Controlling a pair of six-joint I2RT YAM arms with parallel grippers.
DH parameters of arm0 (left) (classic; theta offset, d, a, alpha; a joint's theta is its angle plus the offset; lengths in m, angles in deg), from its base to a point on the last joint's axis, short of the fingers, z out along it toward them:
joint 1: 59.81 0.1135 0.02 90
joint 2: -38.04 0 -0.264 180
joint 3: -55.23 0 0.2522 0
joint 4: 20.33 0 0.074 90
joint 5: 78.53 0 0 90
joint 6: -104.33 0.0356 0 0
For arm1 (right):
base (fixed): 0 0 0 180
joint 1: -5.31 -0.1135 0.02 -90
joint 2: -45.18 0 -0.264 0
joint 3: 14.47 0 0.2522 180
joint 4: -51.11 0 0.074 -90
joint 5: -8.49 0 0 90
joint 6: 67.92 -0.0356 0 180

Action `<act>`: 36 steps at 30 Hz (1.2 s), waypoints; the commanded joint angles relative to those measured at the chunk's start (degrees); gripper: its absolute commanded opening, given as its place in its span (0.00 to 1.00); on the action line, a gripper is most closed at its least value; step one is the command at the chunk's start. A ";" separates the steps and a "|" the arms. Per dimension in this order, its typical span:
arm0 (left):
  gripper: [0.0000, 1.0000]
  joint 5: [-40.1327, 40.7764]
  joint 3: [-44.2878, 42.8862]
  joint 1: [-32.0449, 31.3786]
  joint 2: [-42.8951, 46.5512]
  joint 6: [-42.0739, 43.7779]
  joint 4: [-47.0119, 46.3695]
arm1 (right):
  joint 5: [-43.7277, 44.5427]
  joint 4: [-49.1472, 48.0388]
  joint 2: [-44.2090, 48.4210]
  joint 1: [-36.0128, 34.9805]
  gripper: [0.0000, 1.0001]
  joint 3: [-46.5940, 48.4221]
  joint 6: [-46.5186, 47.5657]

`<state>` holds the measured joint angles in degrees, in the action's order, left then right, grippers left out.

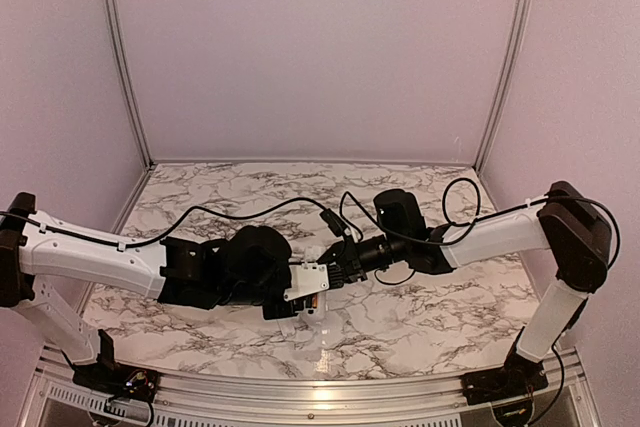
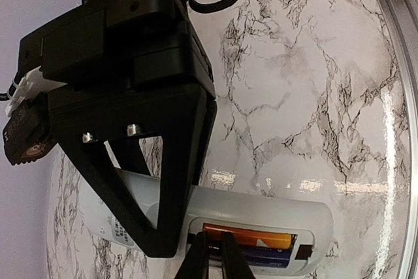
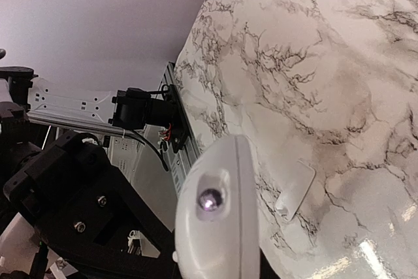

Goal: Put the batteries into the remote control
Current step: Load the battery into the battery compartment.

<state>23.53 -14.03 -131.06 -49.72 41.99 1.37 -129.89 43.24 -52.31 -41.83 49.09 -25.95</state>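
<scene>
The white remote control (image 2: 261,210) is held off the marble table, back up, with its battery bay open. The orange battery (image 2: 251,240) and the dark battery (image 2: 269,257) lie side by side in the bay. My right gripper (image 1: 335,269) is shut on the remote; one of its black fingers (image 2: 176,181) crosses the remote's body. In the right wrist view the remote's rounded end (image 3: 219,227) with its small lens faces the camera. My left gripper (image 2: 214,234) has its thin tips close together, resting at the left end of the batteries.
The plain white flat piece (image 3: 295,189) lies on the marble table (image 3: 339,63) to the left of the remote. Both arms meet at the table's middle front (image 1: 300,292). A metal rail (image 2: 398,24) runs along the table edge.
</scene>
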 commanded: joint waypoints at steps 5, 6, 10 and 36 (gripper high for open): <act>0.12 2.71 2.07 -0.56 -4.91 -0.03 7.76 | -8.26 -17.27 5.25 -1.64 0.00 4.01 -4.86; 0.13 2.57 2.14 -0.56 -4.50 -0.07 7.61 | -7.88 -16.40 5.17 -1.64 0.00 4.03 -4.17; 0.14 2.91 2.32 -0.56 -1.74 -1.19 6.39 | -6.71 -14.83 4.67 -1.03 0.00 3.24 -2.74; 0.78 -15.16 13.12 8.86 17.91 -41.68 -18.21 | 0.50 -7.72 11.75 3.37 0.00 -0.22 12.25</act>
<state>17.17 -1.49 -123.65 -29.18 10.67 -10.41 -129.91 37.69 -42.74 -38.66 48.53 -15.48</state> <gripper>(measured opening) 0.784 0.199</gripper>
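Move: My closed left fingertips are at the forward end of the purple battery. The middle of the two batteries in the compartment is about 2 cm back, 1 cm to the right and 1 cm below; the battery cover lies on the table some 7 cm to the left, about 1 cm ahead and 12 cm down. My right hand already grips the remote's middle, with the batteries about 6 cm back of that hand, 1 cm to its left and 1 cm below. My left fingertips linger at the purple battery, then come free and draw off upward and to the left, about 8 cm up and 5 cm left, easing slightly forward late. My fingers spread wide as the wrist rolls some 40 degrees and they point flatter. My right hand keeps its grip and raises the remote about 8 cm, drifting slightly right and forward and tipping its forward end up some 20 degrees. ##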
